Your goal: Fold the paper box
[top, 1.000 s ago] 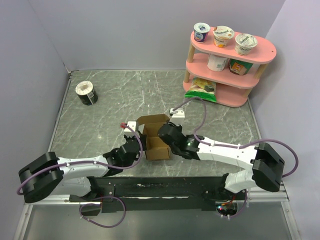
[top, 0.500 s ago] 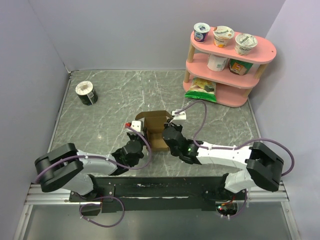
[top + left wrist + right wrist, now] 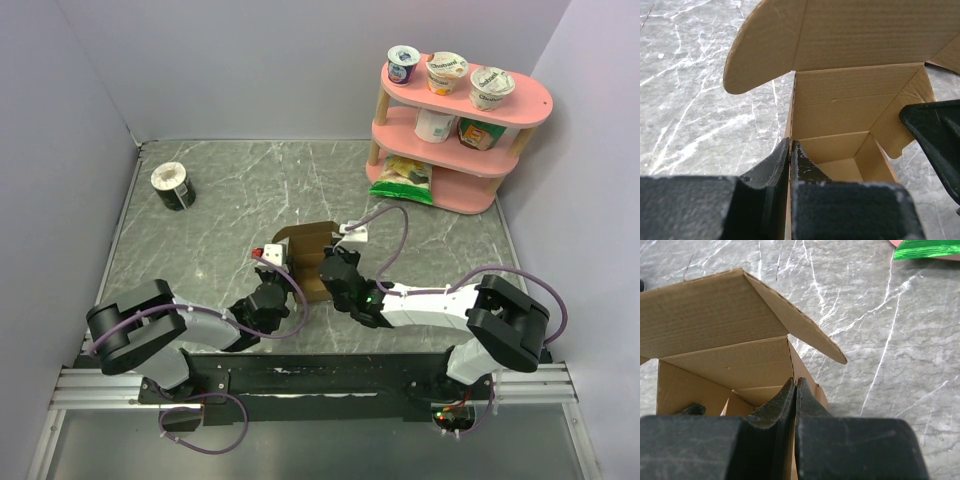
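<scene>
The paper box [image 3: 308,250] is brown cardboard, partly formed, and stands open-topped in the middle of the table with its lid flap raised at the back. My left gripper [image 3: 790,143] is shut on the box's left wall [image 3: 790,110], one finger inside and one outside. My right gripper [image 3: 795,381] is shut on the right wall [image 3: 807,375] in the same way. In the top view the left gripper [image 3: 291,277] and the right gripper [image 3: 326,266] flank the box. The lid flap [image 3: 865,30] arches over the cavity.
A round black-and-white tub [image 3: 173,186] stands at the far left. A pink three-tier shelf [image 3: 530,100] with yogurt cups is at the back right, with a green packet [image 3: 402,176] at its foot. Pale grey walls close off three sides.
Both arms have swung inward and the box has moved a little away from the bases, now looking more upright and compact. Both grippers stay shut on its walls.
</scene>
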You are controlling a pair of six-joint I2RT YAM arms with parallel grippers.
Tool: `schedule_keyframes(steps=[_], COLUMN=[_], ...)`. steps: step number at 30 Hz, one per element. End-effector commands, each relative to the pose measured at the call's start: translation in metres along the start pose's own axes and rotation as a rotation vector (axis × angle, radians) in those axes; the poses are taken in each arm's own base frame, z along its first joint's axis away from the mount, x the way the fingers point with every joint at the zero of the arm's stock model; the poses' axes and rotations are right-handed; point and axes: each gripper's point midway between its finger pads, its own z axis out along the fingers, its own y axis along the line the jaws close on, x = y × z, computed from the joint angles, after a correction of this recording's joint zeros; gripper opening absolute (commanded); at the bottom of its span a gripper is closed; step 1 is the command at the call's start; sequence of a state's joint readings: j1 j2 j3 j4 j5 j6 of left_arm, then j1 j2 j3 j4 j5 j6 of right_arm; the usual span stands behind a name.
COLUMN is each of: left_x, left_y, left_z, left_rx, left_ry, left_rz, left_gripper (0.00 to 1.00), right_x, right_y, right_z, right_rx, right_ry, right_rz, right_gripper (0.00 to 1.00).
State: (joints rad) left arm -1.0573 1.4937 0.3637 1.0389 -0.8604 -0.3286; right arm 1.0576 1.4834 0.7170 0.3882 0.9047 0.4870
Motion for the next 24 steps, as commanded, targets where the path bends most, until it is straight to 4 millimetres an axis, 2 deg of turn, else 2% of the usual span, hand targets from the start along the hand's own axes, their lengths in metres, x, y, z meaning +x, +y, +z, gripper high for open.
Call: schedule_keyframes(steps=[1, 8, 17, 20, 23, 24], left_x=[0.01, 0.021, 0.034, 0.038, 0.039, 0.04], left_y=[-0.007, 0.001, 0.011, 0.015, 0.021, 0.022], left_z=[-0.002, -0.004, -0.012, -0.013, -0.014, -0.015], left_rx=[0.033, 0.011, -0.015, -0.035, -0.067, -0.069], left_ry=[0.01, 0.032, 0.075, 0.079, 0.075, 0.074], left_rz=[-0.058, -0.043, -0.046, -0.032, -0.019, -0.008], left_gripper=[0.07, 0.06, 0.05, 0.04, 0.03, 0.04], right_x=[0.011, 0.036, 0.046, 0.046, 0.041, 0.041], right_y=[0.005, -0.006, -0.005, -0.006, -0.006, -0.006], right_z=[-0.004, -0.017, -0.031, -0.036, -0.044, -0.048], right_rx=[-0.019, 0.013, 0.057, 0.069, 0.055, 0.047], right_ry=[0.011, 0.087, 0.143, 0.163, 0.172, 0.173], right_rz=[0.068, 0.046, 0.042, 0.033, 0.038, 0.04], right_gripper=[0.0, 0.0, 0.06, 0.13, 0.27, 0.35])
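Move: The box stands open between the two hands, each already pinching the top of its own side wall. Its middle lies about 4 cm to the right of the left hand and 4 cm to the left of the right hand, roughly level with both fore and aft and some 4 cm below. The raised lid on the far wall has its middle about 6 cm ahead and 3 cm to the right of the left hand, 2 cm above; from the right hand it is 5 cm ahead, 4 cm left and 1 cm above. The box's right wall is eased down and back by the right hand, which sinks and draws back at a growing pace, about 5 cm altogether, its fingertips tipping down some 10 degrees and its fingers starting to open around the wall near the end. The left wall stays pinched as the left hand lowers about 1.5 cm, rolling slightly. ##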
